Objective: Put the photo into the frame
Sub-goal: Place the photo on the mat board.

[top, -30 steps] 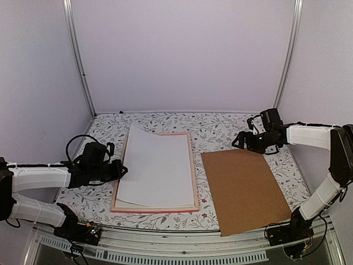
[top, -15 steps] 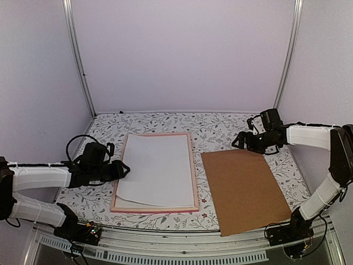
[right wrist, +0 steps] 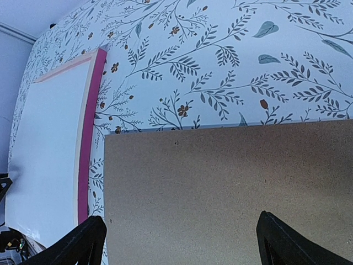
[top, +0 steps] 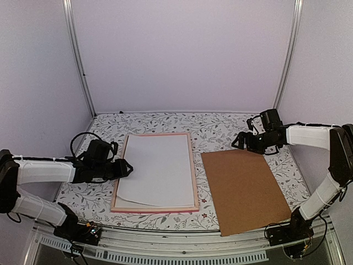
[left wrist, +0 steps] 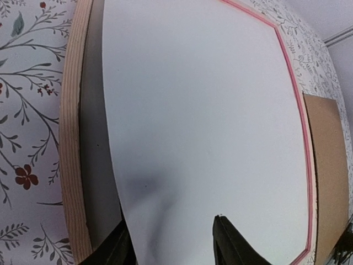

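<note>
The pink frame [top: 193, 165] lies flat on the table. The photo [top: 157, 168] lies inside it with its plain white back up, so the print side is hidden. My left gripper [top: 128, 168] sits at the frame's left rail. Its jaws are open on either side of the photo's left edge, one fingertip [left wrist: 229, 243] above the sheet. In the left wrist view the photo [left wrist: 204, 110] is slightly skewed, with a dark gap beside the wooden rail [left wrist: 70, 138]. My right gripper [top: 238, 142] hovers open and empty over the far corner of the brown board.
A brown backing board [top: 242, 187] lies right of the frame, its near corner reaching the table's front edge. In the right wrist view the board [right wrist: 220, 176] fills the lower part, with the frame [right wrist: 91, 138] to its left. White walls and metal posts enclose the floral tabletop.
The photo's raised far-left corner has dropped flat into the frame. My left gripper's jaws have opened and it has shifted slightly right. The right arm has not moved.
</note>
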### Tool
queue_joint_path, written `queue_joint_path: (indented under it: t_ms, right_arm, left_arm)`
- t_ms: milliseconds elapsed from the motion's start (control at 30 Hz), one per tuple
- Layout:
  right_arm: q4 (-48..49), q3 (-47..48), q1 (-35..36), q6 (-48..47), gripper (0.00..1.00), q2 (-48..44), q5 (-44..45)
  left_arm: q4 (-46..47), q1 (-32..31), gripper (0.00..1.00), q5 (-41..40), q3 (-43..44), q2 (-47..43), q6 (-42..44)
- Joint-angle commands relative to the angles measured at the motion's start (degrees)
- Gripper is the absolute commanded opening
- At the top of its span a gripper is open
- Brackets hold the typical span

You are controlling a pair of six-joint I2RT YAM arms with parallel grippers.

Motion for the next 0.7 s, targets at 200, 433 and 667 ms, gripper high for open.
queue_joint_path:
  t_ms: [200, 433, 667]
  right_arm:
    - [1.5, -1.0, -0.1, 0.2, 0.99, 1.3, -1.3]
    - [1.5, -0.8, 0.0, 0.3, 0.99, 1.5, -1.5]
    - [1.2, -0.6, 0.0, 0.0, 0.99, 1.5, -0.9]
  left_arm:
    - [-4.7, 0.5, 0.59, -2.9, 2.1, -1.1, 2.0]
    - [-7.1, 0.5, 0.66, -5.2, 3.7, -1.1, 3.5]
    - [-11.6, 0.5, 0.74, -8.5, 7.3, -1.5, 6.7]
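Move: The left hand sits just above the frame's left side, the photo's slightly raised left edge running between its half-open fingers; the photo's middle lies about 9 cm to its right, 1 cm ahead and some 4 cm lower. The frame under it centres about 8 cm to the right and level with the hand, and the brown board some 35 cm right and 8 cm back. From the right hand the photo is roughly 27 cm left and 9 cm back. The left hand opens its fingers from about half to nearly three quarters and lets go of the photo's left edge, first dipping about half a centimetre and easing slightly back, with one finger starting under that edge. It shifts steadily left, about 2 cm in all, out over the frame's left rail, rolls its left side up some 8 degrees, and in the last part rises about 1 cm and edges forward, clear of the sheet. ##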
